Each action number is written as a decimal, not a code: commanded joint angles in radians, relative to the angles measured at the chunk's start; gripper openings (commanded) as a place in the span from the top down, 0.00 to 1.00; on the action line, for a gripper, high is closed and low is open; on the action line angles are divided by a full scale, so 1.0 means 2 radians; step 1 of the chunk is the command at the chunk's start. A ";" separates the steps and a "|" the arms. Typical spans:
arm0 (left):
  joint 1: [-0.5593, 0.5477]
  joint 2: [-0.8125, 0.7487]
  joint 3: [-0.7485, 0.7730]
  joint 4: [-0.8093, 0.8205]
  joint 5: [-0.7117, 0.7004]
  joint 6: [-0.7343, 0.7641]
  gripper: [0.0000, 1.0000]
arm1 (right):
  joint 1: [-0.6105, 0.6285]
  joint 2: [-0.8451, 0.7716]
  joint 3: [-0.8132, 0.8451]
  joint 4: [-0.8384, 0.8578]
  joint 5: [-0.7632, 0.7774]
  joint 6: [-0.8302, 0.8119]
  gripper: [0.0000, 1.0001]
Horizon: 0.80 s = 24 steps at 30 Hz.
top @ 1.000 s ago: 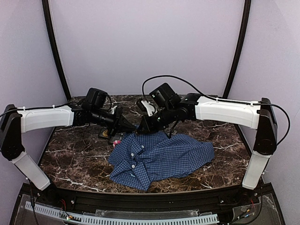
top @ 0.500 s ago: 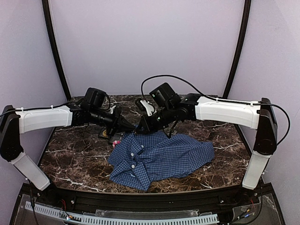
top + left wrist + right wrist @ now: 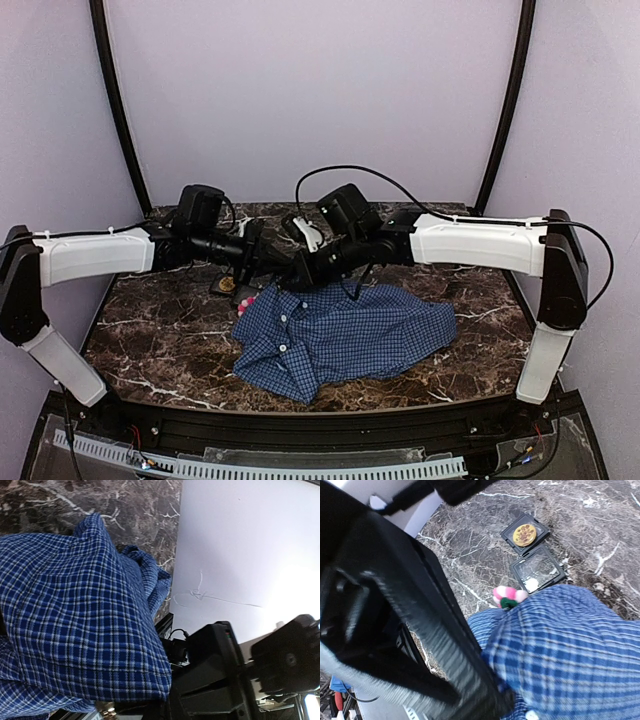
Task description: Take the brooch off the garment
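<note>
The garment (image 3: 340,335), a blue check shirt with white buttons, lies crumpled mid-table, its far left edge lifted. Both grippers meet at that raised edge. My left gripper (image 3: 283,270) is shut on the gold brooch at the cloth (image 3: 80,630). My right gripper (image 3: 301,273) is shut on the shirt (image 3: 570,650) right beside it. A soft ornament (image 3: 509,596), pink and white with a green part, sits at the shirt's edge by the tray, and shows as a pink spot (image 3: 245,299) in the top view. It is apart from both grippers. The fingertips are hidden by cloth and blur.
A black tray (image 3: 546,555) lies on the marble table (image 3: 150,340) just past the shirt. One slot holds a round gold piece (image 3: 525,534), another a small white bit. The tray (image 3: 224,285) sits under the right arm. Purple walls close in the back and sides.
Both grippers, still shut, have moved a little left and back. The shirt's raised edge has been drawn with them, and the left arm reaches further left.
</note>
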 commanded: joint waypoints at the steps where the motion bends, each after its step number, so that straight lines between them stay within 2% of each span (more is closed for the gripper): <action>1: -0.004 -0.024 0.003 0.056 0.025 -0.006 0.99 | 0.001 0.009 -0.006 0.039 -0.038 0.008 1.00; 5: -0.003 -0.030 -0.005 0.037 0.015 0.000 0.99 | -0.002 0.001 -0.010 0.035 -0.032 0.010 1.00; 10: 0.002 -0.041 0.008 -0.031 -0.001 0.045 0.99 | -0.005 -0.017 -0.021 0.024 -0.006 0.012 1.00; 12: 0.005 -0.042 0.017 -0.054 -0.008 0.062 0.95 | -0.007 -0.023 -0.027 0.025 -0.008 0.015 1.00; 14: 0.007 -0.043 0.025 -0.078 -0.014 0.080 0.80 | -0.008 -0.031 -0.031 0.026 -0.008 0.018 1.00; 15: 0.008 -0.043 0.032 -0.098 -0.019 0.096 0.68 | -0.009 -0.036 -0.034 0.027 -0.008 0.019 1.00; 17: 0.008 -0.044 0.042 -0.130 -0.030 0.120 0.54 | -0.011 -0.042 -0.037 0.027 -0.010 0.020 1.00; 18: 0.009 -0.047 0.046 -0.139 -0.037 0.126 0.50 | -0.013 -0.045 -0.040 0.026 -0.011 0.021 1.00; 19: 0.009 -0.048 0.047 -0.151 -0.041 0.137 0.40 | -0.014 -0.047 -0.042 0.027 -0.011 0.022 1.00; 21: 0.009 -0.053 0.049 -0.166 -0.049 0.148 0.29 | -0.016 -0.051 -0.046 0.029 -0.014 0.023 1.00; 24: 0.009 -0.060 0.046 -0.183 -0.061 0.158 0.27 | -0.018 -0.055 -0.051 0.033 -0.015 0.024 1.00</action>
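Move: The brooch is already between the left fingertips, level with them to within about 1 cm, beside a raised fold of the garment. The garment's buttoned front, where it can be dropped, lies about 3 cm left of that hand, 4 cm back and 11 cm below. The pink flower is some 9 cm to its left and 14 cm down; the gold-badge case is about 15 cm left and 4 cm farther out. From the right hand, the brooch is roughly 2 cm left. Lift the left gripper slightly, then draw it left, away from the right gripper, about 2.5 cm, opening its fingers wide to let go of the brooch over the garment and tipping the fingertips some 10 degrees downward. Keep the right gripper shut; after a slight shift left, pull it about 2 cm to the right, rising a little at the end. ##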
